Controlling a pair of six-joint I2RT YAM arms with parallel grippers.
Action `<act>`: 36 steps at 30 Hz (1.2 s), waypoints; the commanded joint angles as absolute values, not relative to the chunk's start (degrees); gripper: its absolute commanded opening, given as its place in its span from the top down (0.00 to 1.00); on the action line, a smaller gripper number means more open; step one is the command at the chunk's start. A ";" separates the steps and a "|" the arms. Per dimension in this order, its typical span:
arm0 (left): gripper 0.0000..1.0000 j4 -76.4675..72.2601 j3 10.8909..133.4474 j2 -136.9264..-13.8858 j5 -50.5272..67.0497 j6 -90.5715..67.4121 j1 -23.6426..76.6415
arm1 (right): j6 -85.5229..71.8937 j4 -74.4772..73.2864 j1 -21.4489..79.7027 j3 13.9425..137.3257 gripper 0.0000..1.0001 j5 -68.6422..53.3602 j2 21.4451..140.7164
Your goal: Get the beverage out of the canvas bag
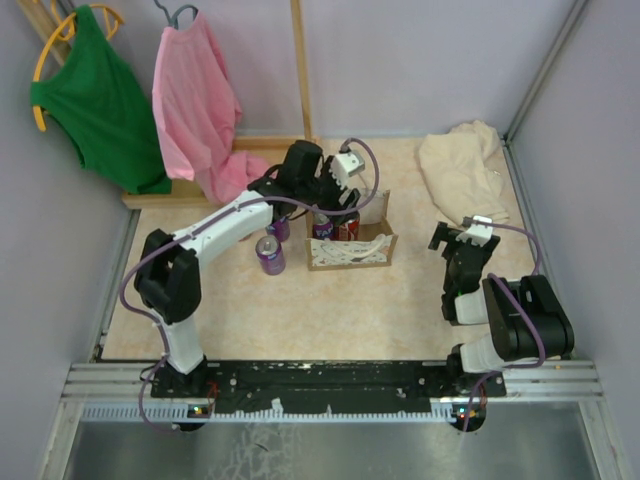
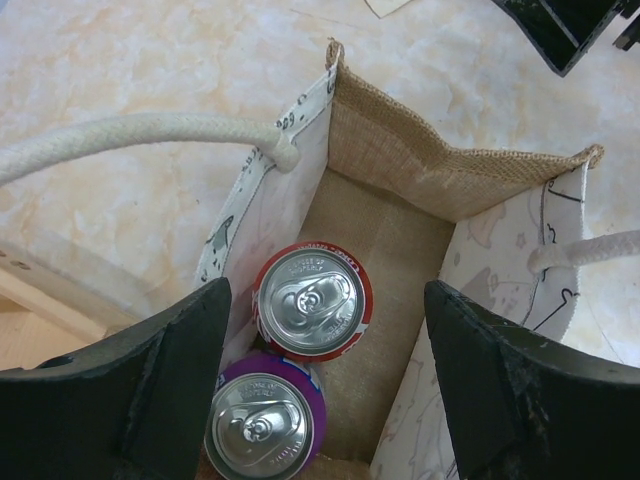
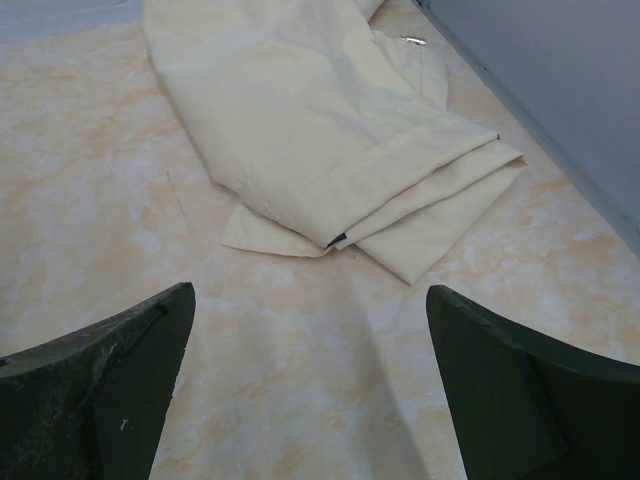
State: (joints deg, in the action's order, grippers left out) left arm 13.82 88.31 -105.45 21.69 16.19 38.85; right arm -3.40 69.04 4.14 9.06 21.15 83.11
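The canvas bag [image 2: 400, 150] stands open with its white rope handles [image 2: 130, 135] spread apart. Two beverage cans stand upright inside it: a red one [image 2: 312, 300] and a purple one [image 2: 265, 425] beside it. My left gripper [image 2: 325, 330] hovers open over the bag's mouth, its fingers either side of the cans and touching neither. From above, the left gripper [image 1: 335, 205] sits over the bag [image 1: 372, 250] at mid-table. My right gripper [image 1: 452, 238] stands open and empty above bare table at the right [image 3: 310, 330].
Two purple cans [image 1: 270, 256] [image 1: 279, 228] stand on the table just left of the bag. A folded cream cloth [image 1: 465, 170] [image 3: 320, 130] lies at the back right. A green garment [image 1: 100, 100] and a pink one [image 1: 200, 105] hang at the back left over a wooden rack base [image 1: 165, 198].
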 commanded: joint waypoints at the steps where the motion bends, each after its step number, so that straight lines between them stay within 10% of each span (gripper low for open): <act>1: 0.17 15.49 89.52 -107.29 22.98 16.98 39.18 | -2.79 71.46 4.66 9.84 0.01 22.15 83.23; 36: 0.12 16.26 89.88 -111.39 17.78 16.16 39.64 | -2.76 71.46 4.65 9.84 0.01 22.15 83.23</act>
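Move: The red can stands upright in the canvas bag almost straight under the left hand, about 1 cm farther forward and 1 cm to the right, its middle some 13 cm below. A purple can stands beside it in the bag, about 6 cm to the left of it. Outside the bag, another purple can stands roughly 18 cm to the left hand's left and 6 cm back. From the idle right hand, the red can lies about 30 cm left and 2 cm ahead. Down by nearly 6 cm, in two short stages with a slow-up between them, the left hand sinks into the mouth of the canvas bag towards the top of the red can. The wrist tips the fingers slightly steeper, under 10 degrees, and they stay wide open, one to either side of the can, not yet closing on it. ##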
